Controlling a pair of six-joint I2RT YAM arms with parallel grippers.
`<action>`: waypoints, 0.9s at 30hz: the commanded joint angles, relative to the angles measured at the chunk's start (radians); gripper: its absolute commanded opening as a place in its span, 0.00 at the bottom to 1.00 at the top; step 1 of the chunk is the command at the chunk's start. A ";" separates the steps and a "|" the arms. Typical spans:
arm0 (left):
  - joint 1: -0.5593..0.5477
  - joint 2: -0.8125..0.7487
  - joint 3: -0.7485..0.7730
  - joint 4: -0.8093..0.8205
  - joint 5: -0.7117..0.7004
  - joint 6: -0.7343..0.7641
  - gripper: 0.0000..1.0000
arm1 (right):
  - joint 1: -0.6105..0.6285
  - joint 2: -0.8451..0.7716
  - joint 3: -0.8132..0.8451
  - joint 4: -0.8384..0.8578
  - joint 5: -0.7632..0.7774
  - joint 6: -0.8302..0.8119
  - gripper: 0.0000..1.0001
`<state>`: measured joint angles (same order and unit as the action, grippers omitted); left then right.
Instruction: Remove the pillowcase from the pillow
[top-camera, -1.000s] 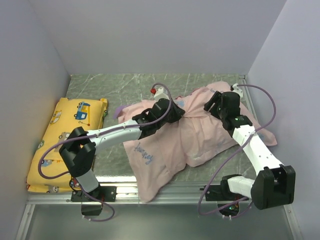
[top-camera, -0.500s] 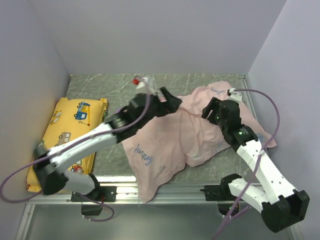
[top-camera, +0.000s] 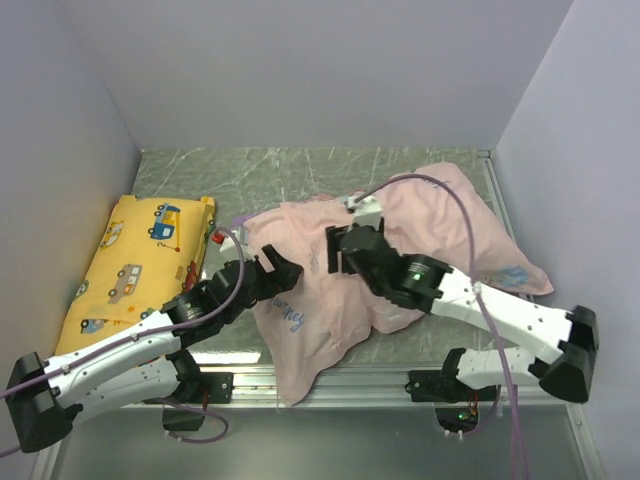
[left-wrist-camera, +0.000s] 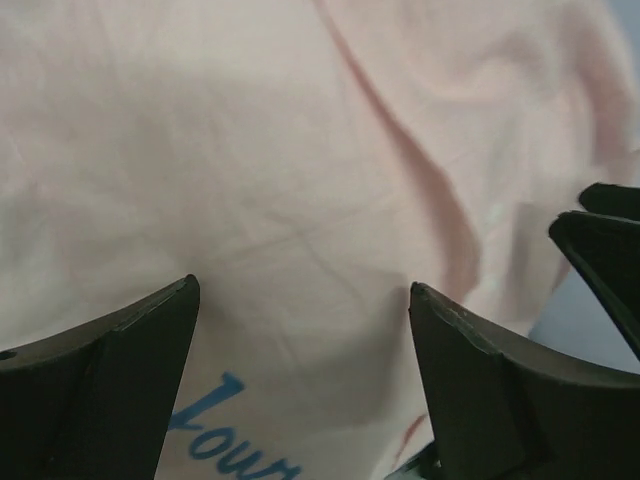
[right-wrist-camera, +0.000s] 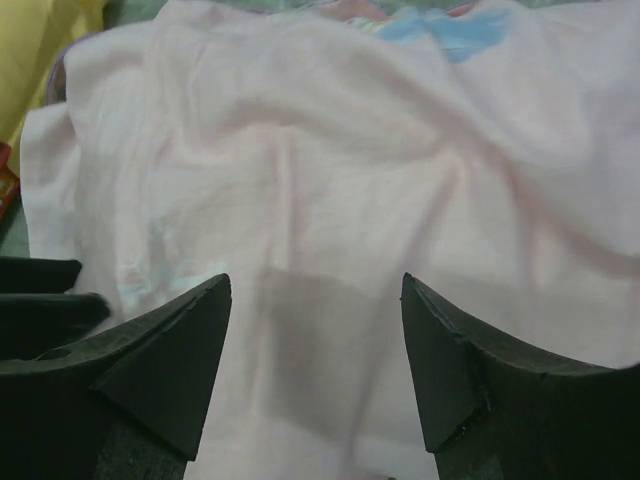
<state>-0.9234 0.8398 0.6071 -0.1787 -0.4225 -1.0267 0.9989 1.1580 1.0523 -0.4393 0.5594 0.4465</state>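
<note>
The pillowcase (top-camera: 440, 215) lies crumpled over the middle and right of the table, pale pink inner side up, with blue lettering (top-camera: 288, 312) near its front left corner. It fills the left wrist view (left-wrist-camera: 300, 150) and the right wrist view (right-wrist-camera: 330, 150). The white pillow does not show; I cannot tell whether it lies under the fabric. My left gripper (top-camera: 283, 268) is open at the fabric's left edge, just above it (left-wrist-camera: 300, 290). My right gripper (top-camera: 333, 250) is open over the fabric's middle (right-wrist-camera: 315, 280), facing the left gripper. Neither holds anything.
A yellow cushion (top-camera: 130, 270) printed with vehicles lies along the left wall. Grey walls close in the left, back and right. A metal rail (top-camera: 330, 380) runs along the table's near edge, and the fabric's front corner hangs over it.
Both arms have drawn back toward the near side. The left gripper left the fabric's far edge for its left edge. The right gripper moved from the far right to the middle. The fabric shifted.
</note>
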 joint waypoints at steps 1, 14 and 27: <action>0.001 -0.016 -0.035 0.131 0.080 -0.015 0.91 | 0.089 0.073 0.103 -0.036 0.174 -0.023 0.77; 0.003 0.022 -0.079 0.101 0.050 -0.065 0.11 | 0.227 0.380 0.351 -0.245 0.313 0.032 0.80; 0.185 -0.082 -0.101 -0.056 0.045 -0.079 0.01 | -0.041 0.220 0.218 -0.403 0.427 0.161 0.08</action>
<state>-0.8093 0.8032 0.5251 -0.1642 -0.3630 -1.1069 1.0557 1.5166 1.3445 -0.8085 0.9264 0.5678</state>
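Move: The pink pillowcase cloth that the left hand will take lies right under its open fingers, some 3 cm down and about 1 cm back. From this hand, the blue lettering is about 9 cm back and 1 cm left, and the purple edge about 11 cm ahead and 11 cm left, both lower. The right hand's cloth fold lies about 5 cm to its left, level fore and aft, and about 4 cm below. The left fingers shut on the pillowcase cloth about 3 cm down, then ease left and slightly forward, keeping the pinch. The right hand swings left about 8 cm towards the left hand, open, then sinks, rolls its right side up some 25 degrees and closes on a fold while reversing, drawing right and forward away from the left hand and turning clockwise. ##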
